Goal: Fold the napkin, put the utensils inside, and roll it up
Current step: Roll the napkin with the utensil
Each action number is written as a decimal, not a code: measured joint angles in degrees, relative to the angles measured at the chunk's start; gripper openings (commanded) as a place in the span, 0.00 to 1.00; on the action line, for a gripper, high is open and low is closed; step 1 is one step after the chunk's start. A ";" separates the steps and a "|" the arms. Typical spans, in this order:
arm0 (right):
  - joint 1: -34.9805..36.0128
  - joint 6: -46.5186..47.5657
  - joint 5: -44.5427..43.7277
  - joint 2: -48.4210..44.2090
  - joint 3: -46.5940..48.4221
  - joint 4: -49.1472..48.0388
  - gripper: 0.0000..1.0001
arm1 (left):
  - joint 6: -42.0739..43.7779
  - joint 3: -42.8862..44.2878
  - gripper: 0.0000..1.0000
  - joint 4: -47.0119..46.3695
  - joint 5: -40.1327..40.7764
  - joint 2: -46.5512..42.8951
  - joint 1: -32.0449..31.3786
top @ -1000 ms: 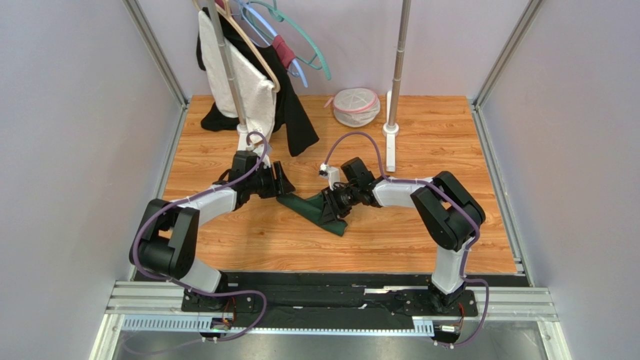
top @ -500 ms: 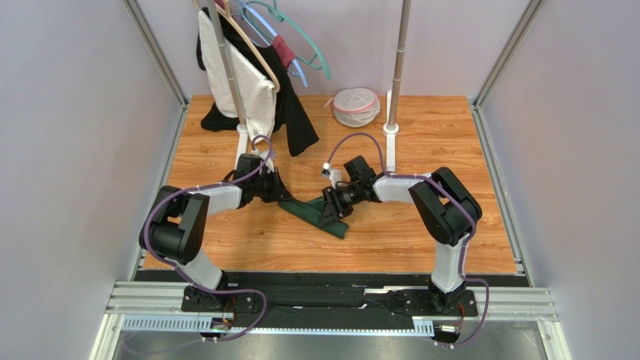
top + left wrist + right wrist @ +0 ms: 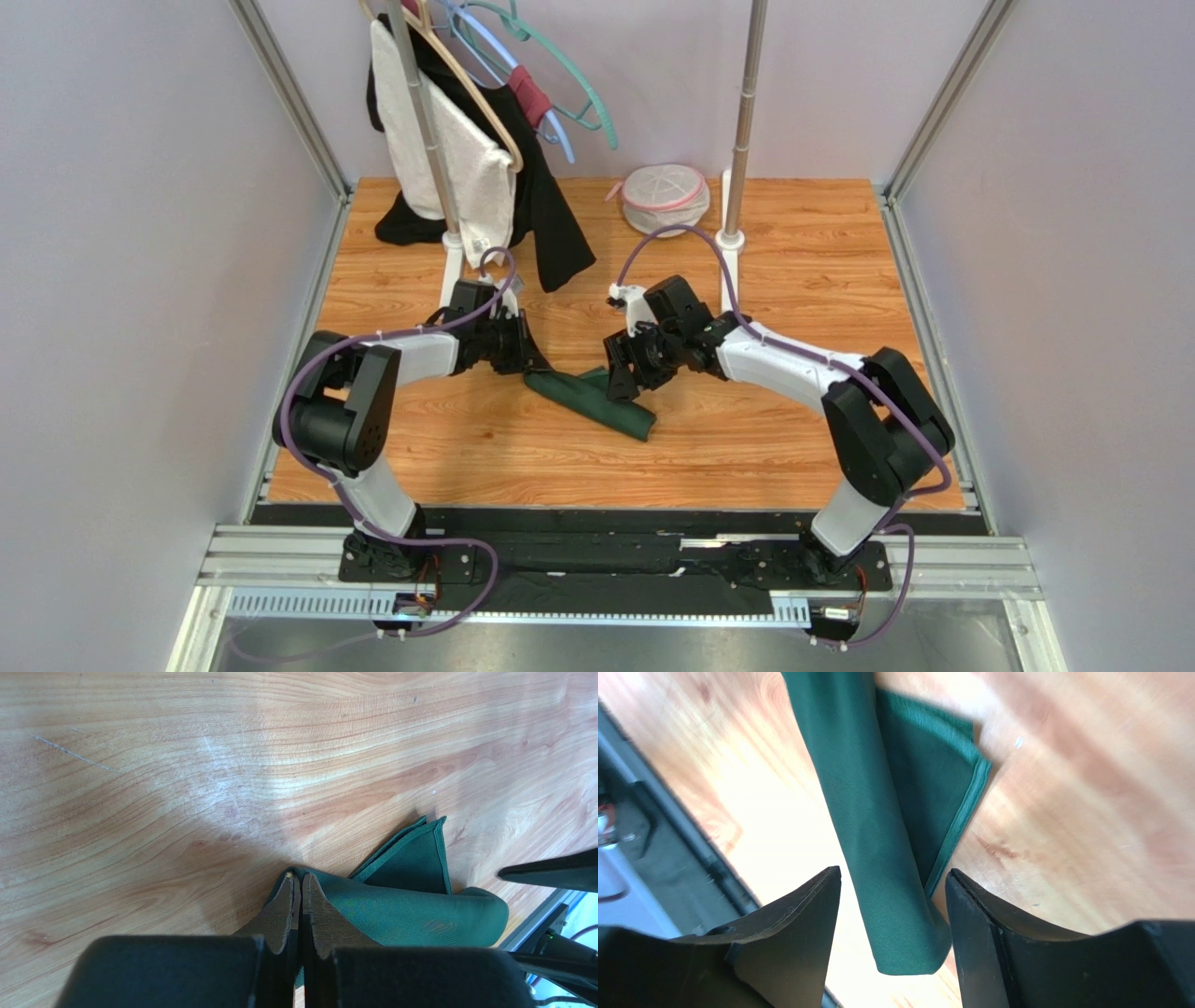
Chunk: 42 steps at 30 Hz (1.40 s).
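Observation:
The green napkin [image 3: 595, 405] lies rolled into a slim bundle on the wooden table, slanting from upper left to lower right. My left gripper [image 3: 529, 361] is shut, its tips at the roll's left end [image 3: 300, 878]; no cloth shows between the fingers. The roll runs off to the right in the left wrist view [image 3: 421, 910], with a flat corner flap behind it. My right gripper [image 3: 623, 378] is open and stands astride the roll's other end [image 3: 892, 873], just above the napkin [image 3: 868, 812]. The fork is hidden.
A clothes rack [image 3: 446, 168] with hangers and dark and white garments stands at the back left. A white pole base [image 3: 728, 241] and a pink-rimmed mesh basket [image 3: 664, 199] stand at the back. The metal rail [image 3: 617, 560] runs along the near edge.
My right gripper has let go of the napkin and lifted off it, its elbow swinging right. My left arm's elbow has moved inward while its gripper stays at the roll's left end.

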<state>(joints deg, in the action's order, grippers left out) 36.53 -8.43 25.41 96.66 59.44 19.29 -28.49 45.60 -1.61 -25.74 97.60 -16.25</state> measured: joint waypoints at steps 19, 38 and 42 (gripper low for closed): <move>20.20 13.25 -31.34 4.63 0.90 -6.45 0.57 | 0.55 2.80 0.00 2.78 -0.74 1.64 0.00; 14.14 11.04 -22.62 7.23 2.05 -7.17 0.25 | 0.26 2.89 0.64 3.87 4.17 -4.66 0.15; 11.15 8.98 -15.65 7.23 2.49 -5.95 0.25 | 0.28 1.62 0.64 2.67 7.72 -9.73 0.22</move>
<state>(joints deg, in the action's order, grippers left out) 47.68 0.56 9.76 103.90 61.93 13.34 -28.21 47.22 1.06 -18.02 87.88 -16.03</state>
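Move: About 5 cm to the right hand's left, neither ahead nor back of it and some 4 cm below, lies the middle of the rolled napkin. The roll's right end is about 3 cm right of that hand and 4 cm back, its pinched left end some 13 cm left and 4 cm ahead. The loose flap sticks out about 4 cm ahead and 5 cm left. From the left hand the napkin's middle is about 8 cm right and 4 cm back. Swinging some 5 cm left and slightly back while its fingers tilt steeper, the open right hand then sinks about 4 cm and eases forward, straddling the roll, closes to pinch it near the middle and turns its wrist partway back. The left keeps the left end pinned until those fingers are closing, then opens, lets go and rises about 5 cm, drifting forward. ##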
